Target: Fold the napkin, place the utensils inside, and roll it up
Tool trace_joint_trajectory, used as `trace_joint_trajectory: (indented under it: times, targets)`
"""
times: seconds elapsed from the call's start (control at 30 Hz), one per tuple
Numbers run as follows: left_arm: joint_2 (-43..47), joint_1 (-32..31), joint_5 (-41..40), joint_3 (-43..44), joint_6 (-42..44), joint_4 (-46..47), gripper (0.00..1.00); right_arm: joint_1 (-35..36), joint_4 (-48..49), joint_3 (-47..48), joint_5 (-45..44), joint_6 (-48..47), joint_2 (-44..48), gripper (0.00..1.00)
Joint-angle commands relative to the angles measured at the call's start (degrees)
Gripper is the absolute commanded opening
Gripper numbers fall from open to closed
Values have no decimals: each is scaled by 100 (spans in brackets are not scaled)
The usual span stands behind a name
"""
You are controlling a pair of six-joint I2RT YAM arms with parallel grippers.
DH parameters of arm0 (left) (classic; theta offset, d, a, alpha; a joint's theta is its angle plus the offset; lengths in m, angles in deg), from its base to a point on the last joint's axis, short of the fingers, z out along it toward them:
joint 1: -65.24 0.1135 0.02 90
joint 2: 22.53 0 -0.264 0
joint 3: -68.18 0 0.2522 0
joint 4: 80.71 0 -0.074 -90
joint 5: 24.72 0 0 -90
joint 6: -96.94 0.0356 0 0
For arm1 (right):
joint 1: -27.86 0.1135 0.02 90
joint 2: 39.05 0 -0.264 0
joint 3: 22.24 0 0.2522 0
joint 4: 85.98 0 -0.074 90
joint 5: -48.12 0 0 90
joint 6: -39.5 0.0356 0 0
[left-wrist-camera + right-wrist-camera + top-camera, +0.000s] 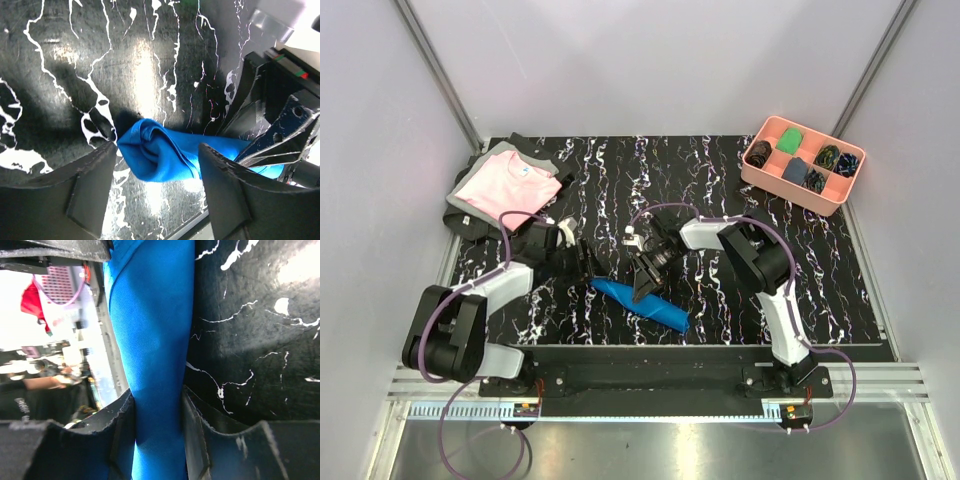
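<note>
The napkin [642,306] lies rolled into a tight blue tube near the table's front edge, slanting down to the right. My right gripper [647,288] is shut on the roll near its middle. In the right wrist view both pads [122,427] pinch the blue cloth [155,340]. My left gripper [588,268] stands open at the roll's left end. In the left wrist view the napkin's folded end [155,160] sits in the gap between its fingers [87,185], which are not shut on it. The utensils are hidden from view.
A folded pink shirt [510,185] lies on grey cloth at the back left. A salmon divided tray [765,133] with small cloth bundles stands at the back right. The table's front edge [720,347] runs close below the roll.
</note>
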State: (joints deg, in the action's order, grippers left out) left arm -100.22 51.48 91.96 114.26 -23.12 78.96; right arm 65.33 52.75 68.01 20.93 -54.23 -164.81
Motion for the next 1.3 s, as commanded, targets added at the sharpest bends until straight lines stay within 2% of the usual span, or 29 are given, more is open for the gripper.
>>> trace_joint_trajectory:
  times: [0.0,0.37,0.43,0.57,0.6,0.73,0.93,1.07,1.17,1.27]
  targets:
    - [-115,5,206,-102,-78,639,66,-56,-229,156,100,83,-327,43]
    - [-299,-118,540,-340,-254,1298,47,-240,-352,349,223,338,-722,45]
    - [-352,-127,637,-384,-342,1403,40,-249,-378,402,136,338,-801,45]
    - [-536,-136,655,-410,-395,1553,24,-258,-457,489,-145,338,-740,57]
    - [-580,-136,637,-402,-395,1545,15,-258,-483,499,-311,338,-670,60]
    - [-703,-136,567,-279,-413,1404,5,-267,-510,551,-874,338,-337,72]
    - [-914,-136,470,20,-281,895,3,-267,-501,648,-2122,435,463,91]
    - [-1151,-136,496,248,-228,675,3,-171,-124,325,-2790,163,1166,100]
    - [-1354,-127,549,407,-184,499,3,31,324,-71,-3571,-101,1764,100]
    - [-1486,-127,567,530,-193,420,3,523,754,-449,-4510,-443,2256,100]
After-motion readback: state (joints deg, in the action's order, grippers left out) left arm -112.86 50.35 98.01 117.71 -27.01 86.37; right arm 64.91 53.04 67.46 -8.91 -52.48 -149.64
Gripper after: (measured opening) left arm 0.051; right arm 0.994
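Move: The napkin roll's left end lies about 3 cm to the left gripper's right, level with it fore and aft, and 2 cm below. The roll slants from there: its middle is some 13 cm right of the left gripper and 6 cm back, already between the right gripper's half-open fingers. From the right gripper, the left end is about 10 cm left and 3 cm ahead, the roll's right end roughly 10 cm right and 6 cm back. Bring the left gripper about 2 cm right and 2 cm down onto the roll's left end, shut its fingers to pinch the napkin, then edge forward slightly. Keep the right fingers astride the roll while tipping that wrist some 15 degrees, then open them wide and draw the hand off the roll, about 7 cm forward and 4 cm up, swinging the wrist back the other way. ##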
